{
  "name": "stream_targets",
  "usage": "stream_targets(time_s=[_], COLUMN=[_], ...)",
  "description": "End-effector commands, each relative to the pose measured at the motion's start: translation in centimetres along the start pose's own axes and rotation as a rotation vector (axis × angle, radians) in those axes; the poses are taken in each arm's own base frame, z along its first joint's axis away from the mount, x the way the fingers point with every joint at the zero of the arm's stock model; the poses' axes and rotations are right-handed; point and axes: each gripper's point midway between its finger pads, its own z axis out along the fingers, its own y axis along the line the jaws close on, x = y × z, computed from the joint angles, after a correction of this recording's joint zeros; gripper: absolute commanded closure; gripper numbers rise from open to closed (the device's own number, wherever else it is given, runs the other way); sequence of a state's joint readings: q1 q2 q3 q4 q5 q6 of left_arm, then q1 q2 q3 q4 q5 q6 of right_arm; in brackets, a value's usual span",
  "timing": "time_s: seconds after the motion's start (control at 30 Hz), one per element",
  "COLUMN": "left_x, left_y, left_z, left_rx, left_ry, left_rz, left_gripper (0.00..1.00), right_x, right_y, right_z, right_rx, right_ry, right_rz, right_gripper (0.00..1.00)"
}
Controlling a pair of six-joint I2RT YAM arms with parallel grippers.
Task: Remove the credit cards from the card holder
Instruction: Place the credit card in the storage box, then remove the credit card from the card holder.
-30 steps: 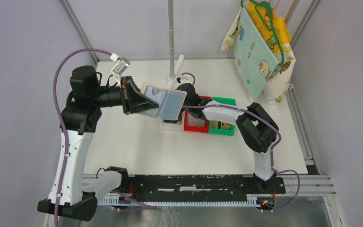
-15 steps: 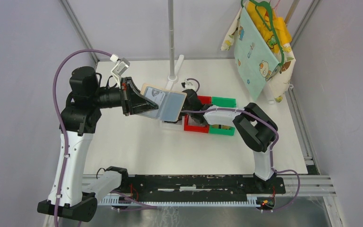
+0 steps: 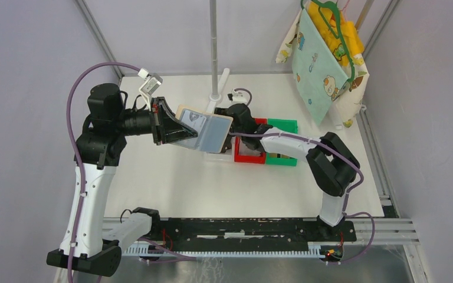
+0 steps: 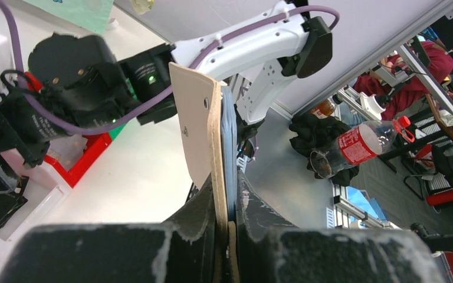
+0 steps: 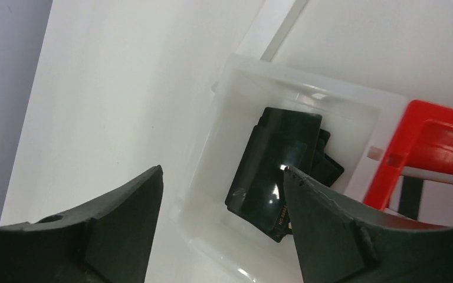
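Note:
The tan card holder (image 3: 205, 131) hangs in the air over the table's middle, with my left gripper (image 3: 174, 128) shut on its near edge. Seen edge-on in the left wrist view, the card holder (image 4: 196, 127) stands clamped between the left gripper (image 4: 225, 184) fingers, its blue-grey inner side facing right. My right gripper (image 5: 221, 172) is open just above a white bin (image 5: 307, 84), with nothing between its fingers. Black credit cards (image 5: 274, 165) lie stacked inside that bin. From above, the right gripper is mostly hidden behind the holder.
A red bin (image 3: 250, 155) and a green bin (image 3: 283, 127) stand right of the white bin (image 3: 215, 154). A thin metal pole (image 3: 214, 53) rises at the back centre. A patterned cloth (image 3: 321, 59) hangs on a green hanger at the back right.
The right arm's elbow has swung to the right and its wrist has shifted slightly back over the bins. The left arm and the card holder have stayed still.

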State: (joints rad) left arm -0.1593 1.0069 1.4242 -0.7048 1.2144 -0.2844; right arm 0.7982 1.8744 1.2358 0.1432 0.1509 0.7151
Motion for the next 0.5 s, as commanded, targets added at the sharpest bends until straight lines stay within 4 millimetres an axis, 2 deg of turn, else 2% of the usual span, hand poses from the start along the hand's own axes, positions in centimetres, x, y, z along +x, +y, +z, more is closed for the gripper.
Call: stream_targets(time_s=[0.0,0.13,0.2,0.3,0.43,0.47], left_x=[-0.6,-0.5,-0.4,-0.1,0.8,0.9], left_y=[-1.5,-1.4,-1.3,-1.3,-1.5,-1.4], left_z=[-0.3,-0.3,-0.3,-0.3,-0.4,-0.4], left_rx=[0.036,0.039,0.038,0.048,0.065,0.063], left_ry=[-0.012,-0.008,-0.007,0.001,0.023,0.028], left_rz=[0.104,0.097,0.093,0.094,0.099,0.106], left_gripper=[0.98,0.98,0.98,0.98,0.98,0.98], right_x=[-7.8,-11.9,-13.8,-16.9,-19.4,-19.6], right_y=[3.2,5.0,6.1,6.8,7.4,8.1], right_z=[-4.5,-9.4,-12.2,-16.7,-21.8,-23.1], right_rx=[-0.024,-0.082,-0.154,-0.278,-0.503,-0.555], right_ry=[-0.147,-0.248,-0.291,-0.355,-0.395,-0.395], right_rz=[-0.079,-0.123,-0.149,-0.177,-0.217,-0.246], right_gripper=[0.17,0.12,0.09,0.05,0.02,0.02])
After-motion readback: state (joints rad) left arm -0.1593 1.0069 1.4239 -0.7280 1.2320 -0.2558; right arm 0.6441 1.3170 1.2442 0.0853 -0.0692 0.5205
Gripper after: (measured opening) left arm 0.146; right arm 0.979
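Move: The card holder, gripped by the left hand, has its middle about 11 cm back, 4 cm left and 27 cm above the open right hand. The black cards in the white box lie some 4 cm ahead of the right hand, about level sideways and 9 cm below; the red box's middle is about 4 cm ahead and 12 cm to the right. For the left hand, the holder's middle is some 5 cm right, 1 cm ahead, at its own height. The black cards are left lying in the white box as the right hand, already free of them, climbs fast by about 26 cm, gathering speed and veering right towards the end by some 9 cm. Its fingers open from three-quarters to nearly full and tip up by roughly 25 degrees. The left hand keeps its pinch on the card holder, practically still. ##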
